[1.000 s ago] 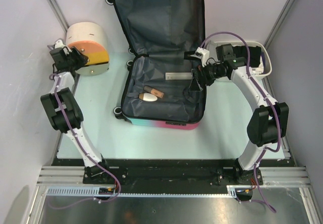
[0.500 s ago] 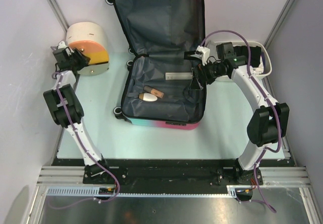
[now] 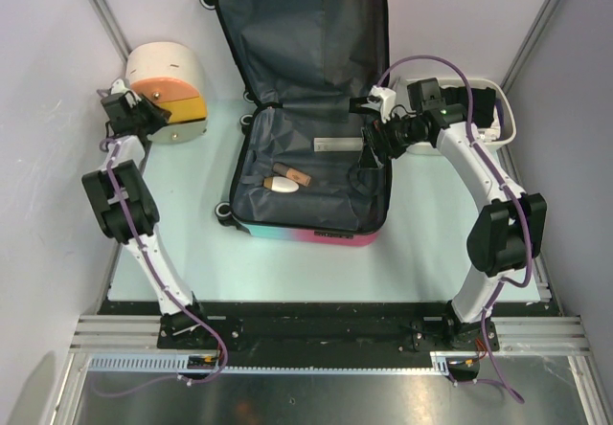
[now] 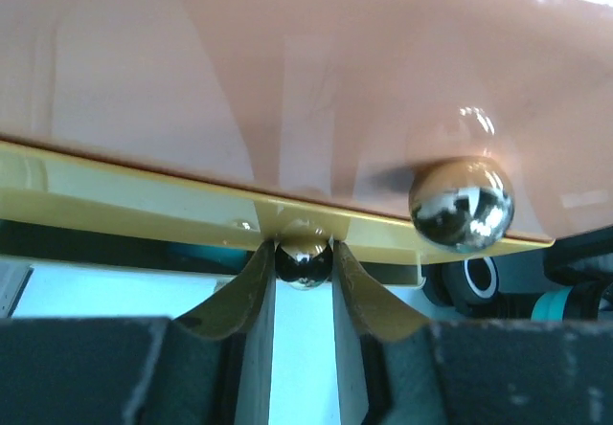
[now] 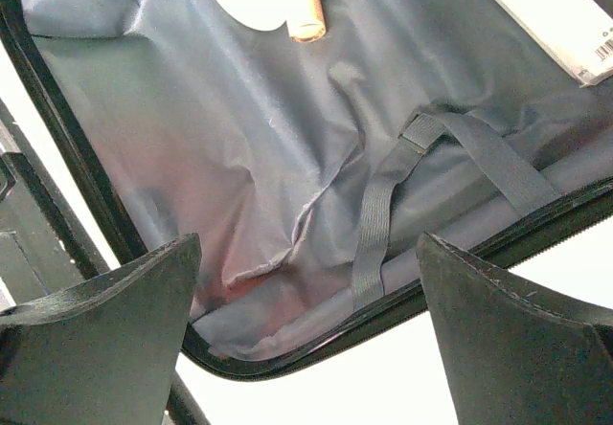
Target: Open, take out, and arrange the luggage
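Note:
The luggage [image 3: 316,181] lies open at the middle of the table, its lid leaning on the back wall, dark grey lining showing. Inside lie a flat white box [image 3: 335,144], a brown tube [image 3: 293,171] and a white oval piece [image 3: 281,186]. My right gripper [image 3: 369,152] is open and empty above the case's right rim [image 5: 306,243], over the lining and a grey strap [image 5: 378,214]. My left gripper [image 3: 144,109] is at the cream-and-orange drawer box [image 3: 165,85], its fingers closed on a small metal knob [image 4: 304,260] of the yellow drawer.
A larger shiny knob [image 4: 461,203] sits on the orange drawer front above. A white basin [image 3: 503,109] stands at the back right behind my right arm. Grey walls close in on both sides and at the back.
My left arm has drawn in closer to the drawer box, with its gripper staying at the drawers. My right gripper has stayed in place over the case's right rim.

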Available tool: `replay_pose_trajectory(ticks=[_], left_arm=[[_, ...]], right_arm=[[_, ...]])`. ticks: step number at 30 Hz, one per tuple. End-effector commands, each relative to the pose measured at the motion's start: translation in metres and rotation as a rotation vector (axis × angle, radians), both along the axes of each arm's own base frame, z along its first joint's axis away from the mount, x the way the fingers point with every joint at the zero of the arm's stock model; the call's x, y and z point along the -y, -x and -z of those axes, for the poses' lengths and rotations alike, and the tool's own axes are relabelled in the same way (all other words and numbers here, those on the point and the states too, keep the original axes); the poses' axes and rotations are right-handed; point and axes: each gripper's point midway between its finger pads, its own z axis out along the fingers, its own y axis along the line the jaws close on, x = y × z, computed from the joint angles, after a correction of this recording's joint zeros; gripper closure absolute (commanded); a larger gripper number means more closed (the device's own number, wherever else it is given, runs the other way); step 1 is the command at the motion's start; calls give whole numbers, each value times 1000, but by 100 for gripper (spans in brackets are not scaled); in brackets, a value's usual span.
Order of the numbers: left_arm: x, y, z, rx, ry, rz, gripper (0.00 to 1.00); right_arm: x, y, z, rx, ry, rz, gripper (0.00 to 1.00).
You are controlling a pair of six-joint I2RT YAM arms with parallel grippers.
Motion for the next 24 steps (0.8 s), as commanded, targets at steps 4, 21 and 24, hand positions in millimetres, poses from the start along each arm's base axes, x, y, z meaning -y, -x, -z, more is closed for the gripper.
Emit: replay_pose_trajectory(ticks=[4,21,24], left_arm=[[15,32,-37,60,-12,-2,100],[39,110,-36,39,-32,-19,17],[49,122,-63,102,-110,48,11]], right_arm=[[-4,-8,-13,42,-16,-11,0],[-9,-8,-15,41,-51,-25,0],[-11,-10,-15,45,-56,-29,0]])
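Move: The yellow drawer's knob already sits between the left hand's shut-down fingers, right at the hand point. The orange drawer's knob is about 6 cm above it, roughly 1 cm nearer the robot and 1 cm to the right. The open suitcase's middle lies some 46 cm to the left hand's right, 15 cm back and 8 cm lower. From the idle right hand, the yellow knob is about 66 cm left, 16 cm ahead and 5 cm below. The yellow drawer's knob, still pinched, is drawn level towards the robot and somewhat to its right by the left hand, out from under the orange drawer, the hand going about 11 cm back and 4 cm right in all. Near the end of the pull the fingers spread wide and let go of the knob, the wrist hardly turning. ##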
